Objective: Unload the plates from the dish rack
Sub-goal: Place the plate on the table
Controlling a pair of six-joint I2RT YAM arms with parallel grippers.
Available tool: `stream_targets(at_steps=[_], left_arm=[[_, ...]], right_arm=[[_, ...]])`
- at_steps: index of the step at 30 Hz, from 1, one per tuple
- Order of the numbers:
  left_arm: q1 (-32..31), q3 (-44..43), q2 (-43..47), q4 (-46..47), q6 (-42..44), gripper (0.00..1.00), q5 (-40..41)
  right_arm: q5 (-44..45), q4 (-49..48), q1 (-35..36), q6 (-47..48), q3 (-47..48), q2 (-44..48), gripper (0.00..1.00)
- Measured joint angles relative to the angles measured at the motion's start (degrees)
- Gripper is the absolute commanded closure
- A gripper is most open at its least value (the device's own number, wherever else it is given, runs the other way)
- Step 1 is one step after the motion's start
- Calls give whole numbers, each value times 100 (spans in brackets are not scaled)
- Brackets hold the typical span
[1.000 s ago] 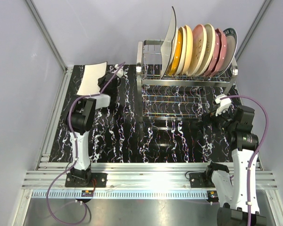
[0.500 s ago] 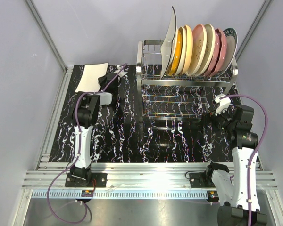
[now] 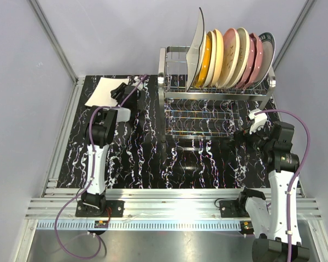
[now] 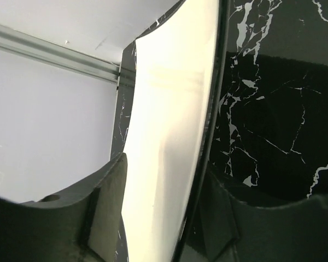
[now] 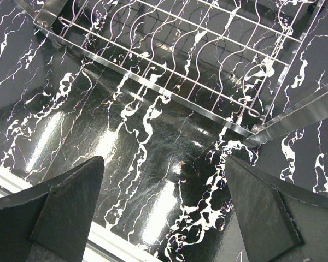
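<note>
A white square plate (image 3: 101, 90) lies tilted on the black marbled table at the far left corner. My left gripper (image 3: 119, 90) is at its right edge, jaws parted, with the plate's rim (image 4: 164, 136) still between them. In the left wrist view the gripper (image 4: 167, 174) straddles that rim loosely. The chrome dish rack (image 3: 216, 95) stands at the back right with several plates (image 3: 229, 54) upright in its top tier, a white square one (image 3: 197, 46) leftmost. My right gripper (image 3: 238, 136) hovers wide open by the rack's lower tier (image 5: 180, 60), and nothing lies between the fingers of the right gripper (image 5: 164, 164).
Grey walls close in the table on the left, back and right. An aluminium frame rail (image 3: 63, 136) runs along the left edge and slotted rails (image 3: 169, 202) along the near edge. The rack's lower tier (image 3: 199, 120) holds no dishes.
The white square plate went from a steep tilt to a shallower one on the table. My left jaws have spread apart around its rim. The right arm has not moved.
</note>
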State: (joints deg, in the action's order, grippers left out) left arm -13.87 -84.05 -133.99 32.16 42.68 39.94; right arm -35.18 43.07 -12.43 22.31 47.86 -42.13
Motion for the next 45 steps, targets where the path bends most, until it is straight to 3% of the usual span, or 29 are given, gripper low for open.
stream_targets(at_steps=[15,27,28,36,45], left_arm=[[-81,-28,142,-931,-909,14,33],[-136,216,1711,-2382,-2577,7,-595],[-138,216,1864,-2474,-2708,1,-667],[-136,216,2990,-3268,-3536,1,-1266],[-101,330,4360,-4325,-4483,1,-2260]], right_arm=[[-9,0,0,2,0,114,0],[-90,0,0,2,0,420,0],[-111,2,0,2,0,457,0],[-313,439,0,262,205,647,0],[-612,1665,-7,807,1534,551,0]])
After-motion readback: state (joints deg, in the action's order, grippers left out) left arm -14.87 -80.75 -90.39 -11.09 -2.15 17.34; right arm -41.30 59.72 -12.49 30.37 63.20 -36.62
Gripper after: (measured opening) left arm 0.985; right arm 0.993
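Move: The left hand, its fingers already half open, is at the raised right edge of the tilted white square plate; the plate's middle is roughly 6 cm to its left, 2 cm ahead and 3 cm lower. The dish rack's middle is around 45 cm to the right and 14 cm nearer the base; the leftmost plate still racked is some 37 cm right, 12 cm back and 30 cm higher. From the right hand, the square plate is about 35 cm ahead, 57 cm left and 16 cm below. Dipping a centimetre or two while its fingers go on opening to nearly full, the left hand lets go of the plate, then climbs away quickly, ending about 20 cm higher, 11 cm back and some 7 cm to the right, its right side rolling up nearly 50 degrees. Late on, the empty right hand, still wide open, rises about 8 cm and draws back 5 cm. ##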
